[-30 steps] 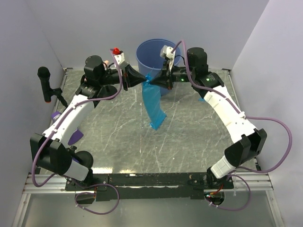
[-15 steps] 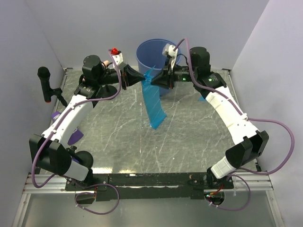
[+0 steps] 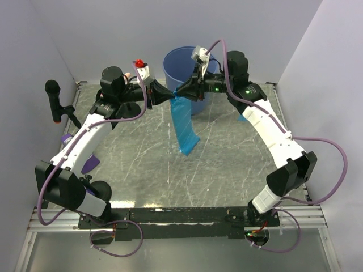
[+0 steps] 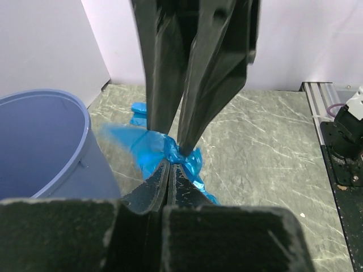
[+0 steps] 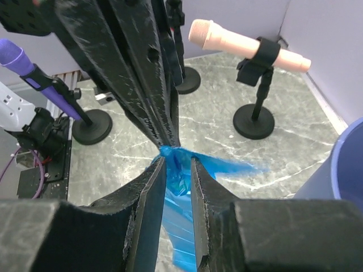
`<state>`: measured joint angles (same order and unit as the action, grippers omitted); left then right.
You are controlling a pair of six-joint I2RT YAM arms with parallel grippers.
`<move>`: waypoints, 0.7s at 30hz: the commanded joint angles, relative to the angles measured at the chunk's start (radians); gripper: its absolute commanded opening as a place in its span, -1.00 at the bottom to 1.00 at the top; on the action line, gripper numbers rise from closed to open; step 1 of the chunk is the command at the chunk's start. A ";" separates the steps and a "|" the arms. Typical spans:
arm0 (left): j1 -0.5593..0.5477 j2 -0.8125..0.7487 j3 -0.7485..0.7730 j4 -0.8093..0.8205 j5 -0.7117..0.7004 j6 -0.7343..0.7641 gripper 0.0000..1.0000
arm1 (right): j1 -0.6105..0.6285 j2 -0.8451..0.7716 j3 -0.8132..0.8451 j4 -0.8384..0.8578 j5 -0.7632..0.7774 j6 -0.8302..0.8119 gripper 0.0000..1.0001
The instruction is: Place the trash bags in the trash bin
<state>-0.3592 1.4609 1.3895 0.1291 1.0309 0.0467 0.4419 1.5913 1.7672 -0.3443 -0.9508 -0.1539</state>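
A long blue trash bag (image 3: 184, 127) hangs in front of the trash bin (image 3: 184, 62), its lower end on the table. My left gripper (image 3: 170, 95) is shut on the bag's bunched top (image 4: 190, 160). My right gripper (image 3: 180, 92) meets it tip to tip from the other side. Its fingers (image 5: 148, 187) stand apart with the film (image 5: 179, 238) loose between them. A second small blue trash bag (image 3: 243, 118) lies on the table by the right arm, and also shows as a blue trash bag (image 4: 138, 113) beyond the bin's rim (image 4: 79, 119).
A black microphone on a stand (image 3: 52, 90) stands at the left wall, with purple items (image 3: 91, 164) beside the left arm. Behind the left gripper are a pink microphone (image 5: 244, 42), a purple one (image 5: 17, 56) and round stand bases (image 5: 254, 122).
The right gripper's jaws, shut on the bag's top a second ago, have come apart. The bag stays hanging from the left gripper, in the same place.
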 commanded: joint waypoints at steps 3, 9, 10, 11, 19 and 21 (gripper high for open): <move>-0.006 -0.036 0.020 0.021 0.026 0.013 -0.99 | 0.020 0.018 0.051 0.022 -0.016 0.001 -0.37; -0.006 -0.043 0.013 0.038 0.011 -0.004 -0.99 | 0.024 0.015 0.046 0.007 -0.045 -0.033 -1.00; -0.004 -0.046 0.009 0.049 0.002 -0.017 -0.99 | 0.024 0.012 0.046 -0.008 -0.043 -0.047 -1.00; 0.000 -0.050 0.003 0.073 -0.009 -0.037 -0.99 | 0.024 0.009 0.041 -0.027 -0.033 -0.065 -1.00; 0.017 -0.062 -0.010 0.120 -0.014 -0.116 -0.99 | 0.006 -0.040 -0.044 -0.068 0.079 -0.116 -1.00; 0.017 -0.066 -0.010 0.087 -0.012 -0.091 -0.99 | -0.006 -0.048 -0.049 -0.062 0.090 -0.107 -1.00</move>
<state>-0.3439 1.4475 1.3670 0.1791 1.0145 -0.0463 0.4519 1.5936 1.7382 -0.3950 -0.9070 -0.2443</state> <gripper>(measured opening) 0.012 0.007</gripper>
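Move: The twisted neck of the trash bag sits between the right hand's open fingers, level with its hand point and no more than about 1 cm to its left; the left hand already holds the same neck. From the right hand, the trash bin stands about 20 cm ahead and 4 cm right, its middle some 25 cm lower. The blue bag roll lies about 17 cm ahead, 27 cm right and 38 cm below. Easing left and a little down, barely a centimetre, the right hand shuts its fingers, so far parted around the trash bag's neck, and pinches the bunched film close against the left fingertips. It then draws down, making about 2 cm of descent in all. The left hand keeps its shut grip on the neck nearly in place, tilting slightly. ##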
